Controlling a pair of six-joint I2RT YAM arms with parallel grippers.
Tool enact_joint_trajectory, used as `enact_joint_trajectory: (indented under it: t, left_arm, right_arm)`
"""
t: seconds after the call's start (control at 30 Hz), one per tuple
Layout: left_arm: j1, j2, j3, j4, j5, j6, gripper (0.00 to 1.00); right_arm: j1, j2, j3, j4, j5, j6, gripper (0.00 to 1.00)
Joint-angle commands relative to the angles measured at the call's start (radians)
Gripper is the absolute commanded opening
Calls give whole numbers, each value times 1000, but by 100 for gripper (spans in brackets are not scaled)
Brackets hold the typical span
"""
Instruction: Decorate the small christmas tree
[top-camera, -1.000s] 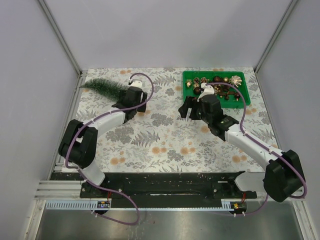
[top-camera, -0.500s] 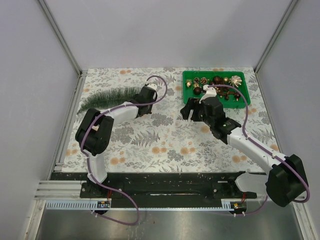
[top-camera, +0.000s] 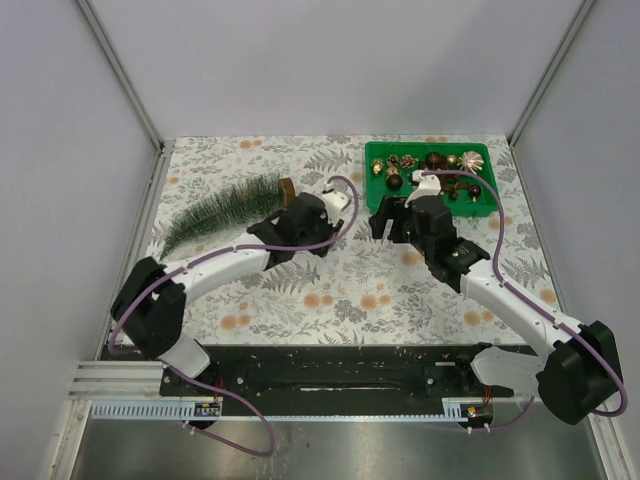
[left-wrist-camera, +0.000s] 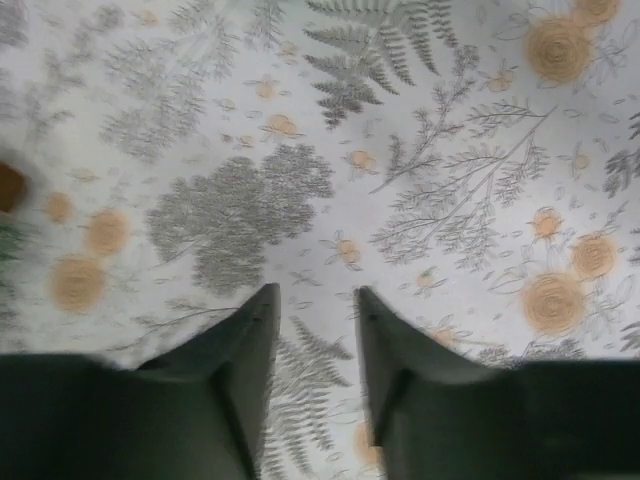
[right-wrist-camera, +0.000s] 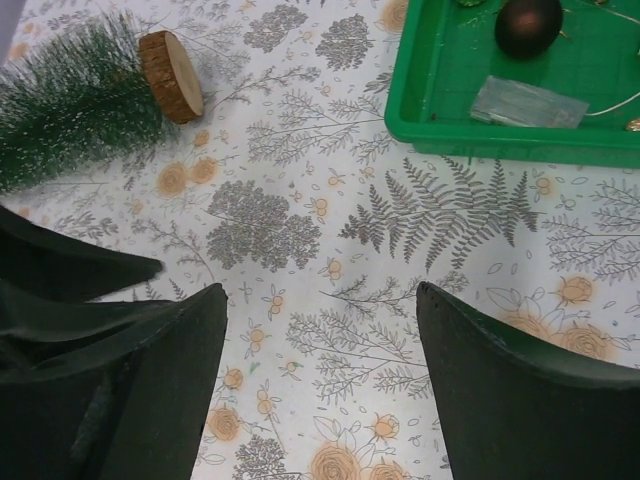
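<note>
The small christmas tree (top-camera: 225, 210) lies on its side on the floral cloth, its tip to the lower left and its wood disc base (top-camera: 287, 188) to the upper right. My left gripper (top-camera: 308, 232) hovers just right of that base, apart from it. In the left wrist view the left gripper (left-wrist-camera: 315, 292) is open by a narrow gap with only cloth between its fingers, and the base (left-wrist-camera: 8, 185) peeks in at the left edge. My right gripper (right-wrist-camera: 320, 295) is wide open and empty over the cloth, between the tree base (right-wrist-camera: 170, 75) and the tray.
A green plastic tray (top-camera: 372, 160) at the back right holds several brown and gold ornaments (top-camera: 432, 165). The right wrist view shows the tray's near rim (right-wrist-camera: 430, 110), a dark ball (right-wrist-camera: 527, 22) and a clear packet (right-wrist-camera: 525, 100). Grey walls enclose the table.
The left arm swung right and dragged the tree along, so the base now sits nearer the middle. Its jaws closed, then parted slightly off the tree. The right arm barely moved.
</note>
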Motion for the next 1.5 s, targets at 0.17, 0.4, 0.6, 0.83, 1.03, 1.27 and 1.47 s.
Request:
enact_joint_trajectory:
  t: [0.17,0.4,0.6,0.83,1.03,1.27,1.47]
  left_arm:
    - [271,-222,163,-207,-119,-15,99]
    - [325,-184,165,-265,-368,10,99]
    - [360,-13,202,-320,-348,-51,98]
    - [360,-34,30,-29,-390,14,95]
    - [389,27,1,124,-448,93,93]
    - [466,122,67,157,-451,97,99]
    - [477,167,120,129,-420,78,97]
  right_arm:
    - [10,131,141,17,6,-22,87]
    - [10,153,138,60,-55,1,86]
    - [11,127,107,100,-54,3,86]
    - [10,118,78,127,-54,-15,86]
    - [10,142,76,144,-60,-21,86]
    - [10,164,59,170,-69,-18,86]
    - [10,164,43,190,-69,-15,85]
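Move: The lying christmas tree's middle is about 13 cm ahead of the empty left hand, 26 cm to its left and 8 cm below. Its wooden stump lies some 16 cm ahead and 13 cm left of that hand, at much the same height as the tree. The green box is centred about 18 cm ahead and 22 cm right of it. From the right hand, the tree's middle lies roughly 11 cm ahead, 37 cm left and 17 cm below. The left fingertips come into the tree's needles, one on either side of its trunk, without closing. The hand gets there in an arc of about 25 cm left and 14 cm forward, rising some 12 cm then sinking again, fingers spreading wide early, wrist turning about 40 degrees counter-clockwise. The right hand, still open, eases a few centimetres forward and left, then waits. ##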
